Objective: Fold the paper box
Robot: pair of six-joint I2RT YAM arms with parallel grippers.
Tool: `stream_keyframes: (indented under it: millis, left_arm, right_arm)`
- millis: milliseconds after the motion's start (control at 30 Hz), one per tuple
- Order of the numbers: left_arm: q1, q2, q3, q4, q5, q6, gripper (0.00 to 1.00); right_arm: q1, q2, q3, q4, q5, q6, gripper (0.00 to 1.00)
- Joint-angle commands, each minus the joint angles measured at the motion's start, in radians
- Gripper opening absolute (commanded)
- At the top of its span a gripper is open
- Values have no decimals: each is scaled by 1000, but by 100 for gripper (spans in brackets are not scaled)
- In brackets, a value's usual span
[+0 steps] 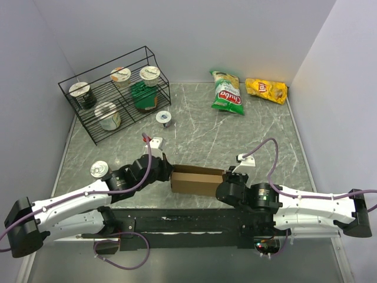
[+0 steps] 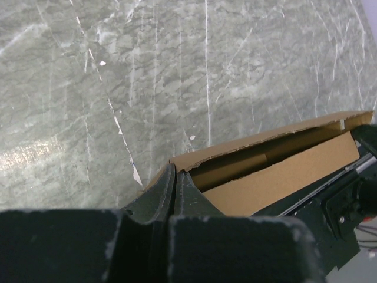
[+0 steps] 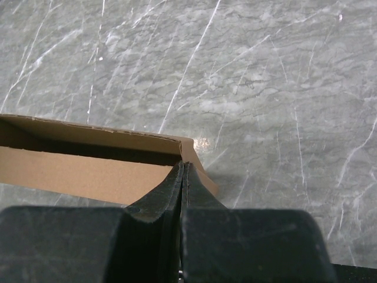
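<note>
The paper box [image 1: 197, 180] is a plain brown cardboard tray, folded into an open-topped long box near the table's front edge between my two arms. My left gripper [image 1: 167, 171] is at its left end and my right gripper [image 1: 225, 180] at its right end. In the left wrist view the gripper [image 2: 177, 171] is shut, its tips pinching the box's [image 2: 283, 177] end wall, one finger inside and one outside. In the right wrist view the gripper [image 3: 184, 165] is likewise shut on the other end wall of the box [image 3: 76, 174].
A black wire rack [image 1: 94, 127] with several cups stands at the back left. A green chip bag [image 1: 228, 93] and a yellow one [image 1: 266, 89] lie at the back right. A small cup [image 1: 163, 118] stands mid-table and a can [image 1: 99, 170] beside the left arm.
</note>
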Motion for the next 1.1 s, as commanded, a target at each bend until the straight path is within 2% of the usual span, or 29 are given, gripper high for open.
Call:
stream_keyframes:
  millis: [0, 100, 167, 200, 233, 300, 333, 400, 500, 567, 633, 700, 733, 800, 833, 900, 933, 1067]
  left_arm:
    - [9, 4, 57, -26, 114, 61, 1]
    - [9, 4, 62, -50, 99, 72, 5]
    - [9, -28, 56, -54, 88, 80, 25]
    - [9, -45, 51, -54, 70, 84, 41]
    - [12, -80, 45, -54, 65, 87, 62]
    - [23, -116, 39, -50, 64, 106, 74]
    - [29, -151, 30, -47, 67, 112, 87]
    - [53, -182, 19, -38, 82, 127, 96]
    - [90, -232, -16, 12, 149, 156, 96]
    - [112, -255, -56, 54, 249, 178, 96]
    - [121, -271, -96, 83, 257, 161, 96]
    - [129, -285, -125, 78, 243, 126, 96]
    - [135, -291, -133, 74, 222, 112, 96]
    - [147, -315, -161, 75, 203, 62, 96]
    - [150, -326, -171, 81, 200, 45, 96]
    - [153, -352, -211, 110, 219, 8, 96]
    - [155, -358, -225, 147, 229, 0, 96]
    - [158, -361, -288, 218, 266, -29, 96]
  right_arm:
    - [0, 22, -1, -127, -73, -5, 0]
    - [2, 6, 8, -121, -70, -27, 0]
    - [2, -12, 5, -109, -70, -53, 0]
    - [0, -20, 1, -96, -73, -68, 0]
    - [0, -34, -9, -69, -76, -80, 0]
    - [0, -52, -22, -31, -82, -136, 0]
    - [2, -69, -35, -11, -82, -145, 0]
    - [-1, -95, -45, 17, -90, -177, 0]
    - [2, -121, -62, 54, -103, -229, 0]
    - [2, -129, -72, 77, -116, -265, 0]
    - [2, -140, -76, 91, -143, -298, 0]
    - [2, -158, -75, 92, -168, -336, 8]
    - [2, -164, -75, 92, -177, -347, 20]
    - [2, -192, -59, 74, -188, -370, 35]
    - [2, -201, -53, 66, -191, -381, 46]
    - [2, -222, -32, 45, -192, -403, 54]
    - [2, -227, -26, 43, -195, -413, 62]
    - [2, -232, -4, 43, -195, -450, 66]
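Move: The paper box stands open side up between the two shut grippers, whose tips are at its ends. Its middle is about 10 cm right, 2 cm back and 4 cm below the left hand, and about 10 cm left, level fore-and-aft and 3 cm below the right. From the left hand, the small white cup stands some 20 cm ahead and 3 cm left, 5 cm down, and the tin can about 27 cm left, straight across, 3 cm down. The box's left end comes free as the left gripper opens wide, hops up some 5 cm and drops back to about its old height, ending about 4 cm farther left and a little back, still facing that end. At the right end the other gripper draws back 2 cm, swinging counter-clockwise nearly 20 degrees, then opens about two thirds, the box corner ahead of the spread fingers. ##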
